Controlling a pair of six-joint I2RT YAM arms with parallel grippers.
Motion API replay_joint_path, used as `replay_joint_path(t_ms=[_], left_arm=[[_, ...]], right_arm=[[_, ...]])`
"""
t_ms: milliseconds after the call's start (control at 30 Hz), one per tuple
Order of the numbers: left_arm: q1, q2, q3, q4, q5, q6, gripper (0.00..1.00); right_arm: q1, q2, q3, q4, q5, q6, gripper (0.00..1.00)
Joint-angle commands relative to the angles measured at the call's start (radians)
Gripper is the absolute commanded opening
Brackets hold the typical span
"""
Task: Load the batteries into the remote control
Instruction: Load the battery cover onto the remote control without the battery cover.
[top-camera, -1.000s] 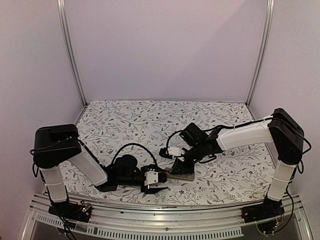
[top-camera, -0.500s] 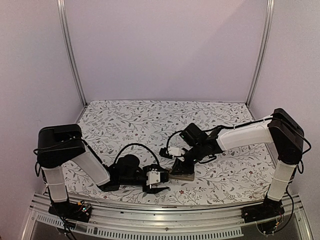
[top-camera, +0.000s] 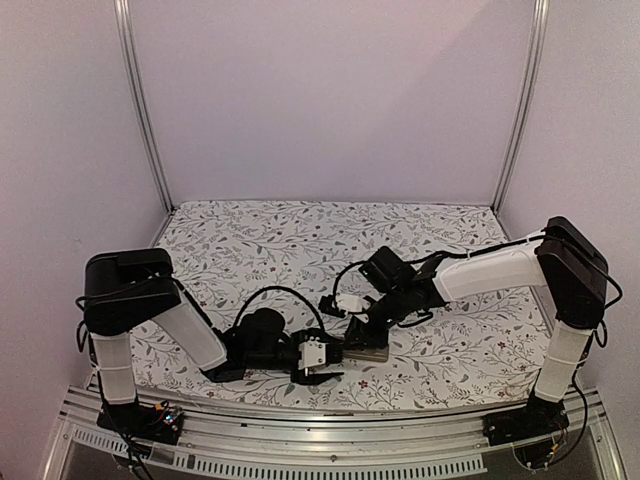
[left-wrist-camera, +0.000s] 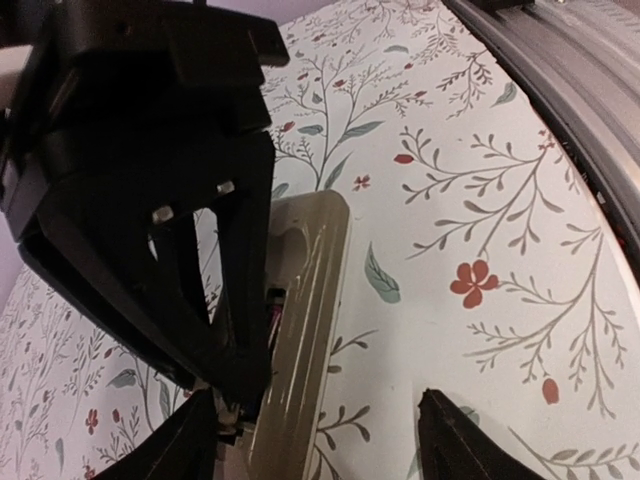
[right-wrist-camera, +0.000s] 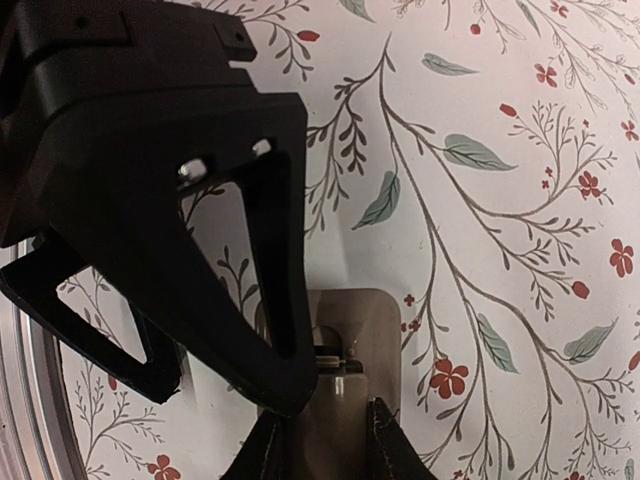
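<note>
The remote control (top-camera: 368, 352) lies grey-tan back up on the floral cloth, near the front edge. My right gripper (top-camera: 362, 330) comes down on it from behind. In the right wrist view its fingertips (right-wrist-camera: 330, 450) are shut on the remote control (right-wrist-camera: 375, 320), one at each long side, just short of the open slot with a metal contact. My left gripper (top-camera: 335, 357) reaches in from the left, open. In the left wrist view its jaws (left-wrist-camera: 325, 445) straddle the remote control's (left-wrist-camera: 305, 300) near end, with the right gripper's black fingers (left-wrist-camera: 130, 200) just above. The batteries are hidden.
The aluminium rail (top-camera: 300, 440) runs along the table's near edge, close to the remote's right in the left wrist view (left-wrist-camera: 570, 90). Flowered cloth (top-camera: 300, 240) covers the table behind both arms. Metal posts (top-camera: 140, 110) stand at the back corners.
My left arm has slid right along the cloth, bringing its open jaws up to the remote's end. The right gripper and the remote have stayed put.
</note>
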Motion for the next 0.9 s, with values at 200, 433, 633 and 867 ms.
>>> replay_joint_path(t_ms=[200,433,633,867], left_arm=[[0.001,0.001,-0.019,-0.040,-0.024,0.019,0.65],[0.001,-0.011,-0.027,-0.042,-0.030,0.019,0.65],[-0.001,-0.022,-0.020,-0.040,-0.027,0.015,0.65],[-0.002,-0.080,-0.028,-0.033,-0.025,0.005,0.66]], right_arm=[[0.015,-0.012,-0.012,0.017,-0.020,0.028,0.31],[0.018,-0.025,-0.013,0.017,-0.012,0.035,0.34],[0.018,-0.031,0.010,0.011,-0.008,0.036,0.38],[0.014,-0.076,0.040,0.011,-0.052,0.045,0.53]])
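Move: The right fingers hold the battery cover, its middle about 2 cm to their right and 1 cm below, already over the bay. The remote control's middle lies roughly 3 cm to the right and 2 cm below, its length running left to right. The open left gripper straddles the remote's near edge, with the cover some 3 cm ahead of it, 3 cm to its right and 1 cm below. The right hand opens its fingers off the battery cover, then rises about 1 cm, drifting slightly back and left. ##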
